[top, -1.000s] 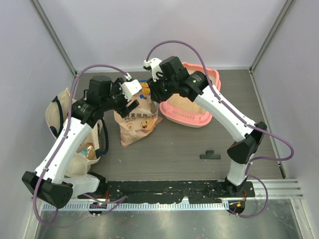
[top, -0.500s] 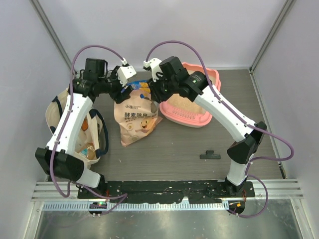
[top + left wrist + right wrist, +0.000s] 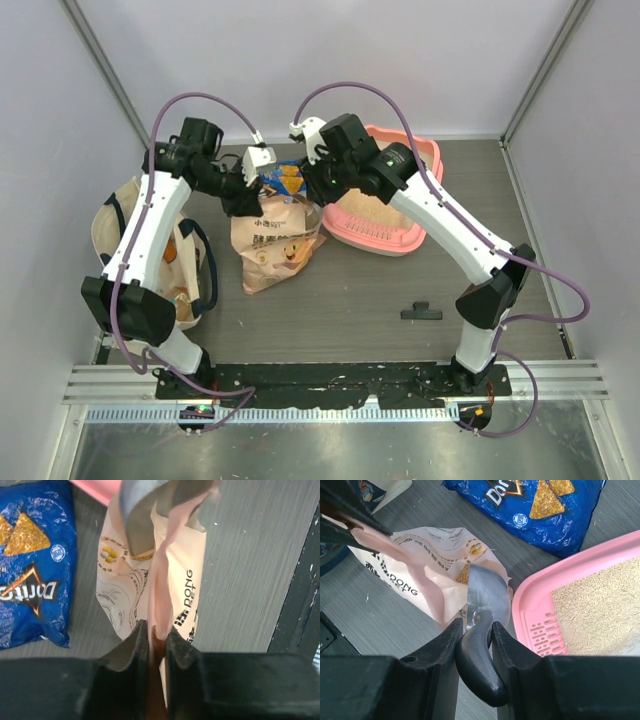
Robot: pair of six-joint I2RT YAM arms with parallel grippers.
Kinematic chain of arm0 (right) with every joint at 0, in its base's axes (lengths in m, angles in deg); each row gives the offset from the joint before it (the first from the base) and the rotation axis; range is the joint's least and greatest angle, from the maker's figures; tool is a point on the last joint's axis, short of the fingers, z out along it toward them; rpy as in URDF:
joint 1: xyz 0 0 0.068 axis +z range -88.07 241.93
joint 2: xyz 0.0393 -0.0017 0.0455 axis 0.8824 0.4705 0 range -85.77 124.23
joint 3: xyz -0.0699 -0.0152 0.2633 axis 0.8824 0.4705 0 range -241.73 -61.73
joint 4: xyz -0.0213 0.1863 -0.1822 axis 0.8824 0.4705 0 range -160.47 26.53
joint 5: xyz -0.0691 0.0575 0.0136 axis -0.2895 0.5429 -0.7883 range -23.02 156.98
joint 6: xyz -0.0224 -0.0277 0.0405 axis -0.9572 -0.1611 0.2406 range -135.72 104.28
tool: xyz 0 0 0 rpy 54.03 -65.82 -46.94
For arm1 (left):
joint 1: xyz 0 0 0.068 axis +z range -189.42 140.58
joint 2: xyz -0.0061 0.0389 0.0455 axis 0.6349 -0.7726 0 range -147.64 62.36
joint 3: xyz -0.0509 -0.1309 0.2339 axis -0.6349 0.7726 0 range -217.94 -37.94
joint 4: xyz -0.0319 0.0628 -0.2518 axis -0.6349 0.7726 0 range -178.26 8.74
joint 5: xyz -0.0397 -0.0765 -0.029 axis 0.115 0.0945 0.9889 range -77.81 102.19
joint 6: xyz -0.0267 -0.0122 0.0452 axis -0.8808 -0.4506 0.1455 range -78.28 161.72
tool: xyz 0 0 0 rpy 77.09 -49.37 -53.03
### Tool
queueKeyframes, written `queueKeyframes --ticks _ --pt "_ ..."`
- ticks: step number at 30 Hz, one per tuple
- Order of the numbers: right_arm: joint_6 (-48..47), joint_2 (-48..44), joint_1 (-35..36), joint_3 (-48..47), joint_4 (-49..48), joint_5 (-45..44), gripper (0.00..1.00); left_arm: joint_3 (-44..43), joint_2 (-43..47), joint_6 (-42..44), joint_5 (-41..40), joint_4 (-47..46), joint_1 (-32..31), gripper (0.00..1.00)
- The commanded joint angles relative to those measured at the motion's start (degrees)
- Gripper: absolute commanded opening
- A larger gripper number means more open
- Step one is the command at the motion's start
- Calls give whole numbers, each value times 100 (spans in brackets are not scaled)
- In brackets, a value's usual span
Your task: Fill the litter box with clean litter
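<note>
The pinkish-beige litter bag (image 3: 272, 245) with the orange cat stands to the left of the pink litter box (image 3: 372, 240). A layer of beige clean litter (image 3: 600, 605) lies in the box (image 3: 530, 595). My left gripper (image 3: 157, 635) is shut on the pink top edge of the bag (image 3: 150, 580), at its left side. My right gripper (image 3: 476, 630) is shut on the black handle (image 3: 477, 665) of a scoop. The scoop's grey metal blade (image 3: 487, 592) reaches into the bag's open mouth, where a little litter (image 3: 463, 572) shows.
A blue Doritos bag (image 3: 283, 180) lies flat behind the litter bag, beside the box. A cream tote bag (image 3: 120, 225) sits at the left wall under the left arm. A small black clip (image 3: 421, 312) lies on the table near the right arm's base.
My left arm has swung in to the bag's top and its gripper has shut on the bag's edge. The right arm and the scoop have stayed put.
</note>
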Motion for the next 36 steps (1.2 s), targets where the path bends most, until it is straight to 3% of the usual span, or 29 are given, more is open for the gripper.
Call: queueKeyframes --ticks 1,2,5,12,21,27,36 --pt "48 -78 -140 -105 30 -478 2 248 354 -300 161 65 -27 10" --pt "74 -43 -167 -131 38 -566 2 301 424 -415 161 -128 -53 0" --pt "214 89 -176 -272 -14 -872 1 730 907 -1213 144 -716 -97 0" --pt "759 335 -176 -316 -102 -787 1 2469 2410 -3183 -699 -3527 -431 0" --pt "1129 721 -184 -342 -155 -365 1 3139 2842 -3877 -1227 -4347 -633 0" --pt "1217 853 -272 -491 -137 865 1 3403 2930 -4080 -1579 -4901 -625 0" --pt "1683 1477 -641 -1667 -155 1910 1 3343 3202 -4880 -963 -5491 -633 0"
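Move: The litter bag's rim lies between the left hand's closing fingers; the bag's middle is about 6 cm right, 3 cm back and some 12 cm below it. The blue chip bag lies roughly 12 cm ahead of the left hand and 2 cm right, on the table. From the right hand, which holds the scoop at the bag's mouth, the bag's middle is about 8 cm left, 3 cm back and 15 cm lower; the litter box is 15 cm right and 8 cm ahead, near table level. The left fingers finish closing, pinching the bag's rim, and tug it back about 4 cm and slightly up before easing forward most of the way again, the wrist turning some 30 degrees counter-clockwise. Meanwhile the right hand keeps its grip on the scoop, carries it forward about 5 cm and down 3 to 4 cm with the blade at the bag's mouth, and tips a little. ##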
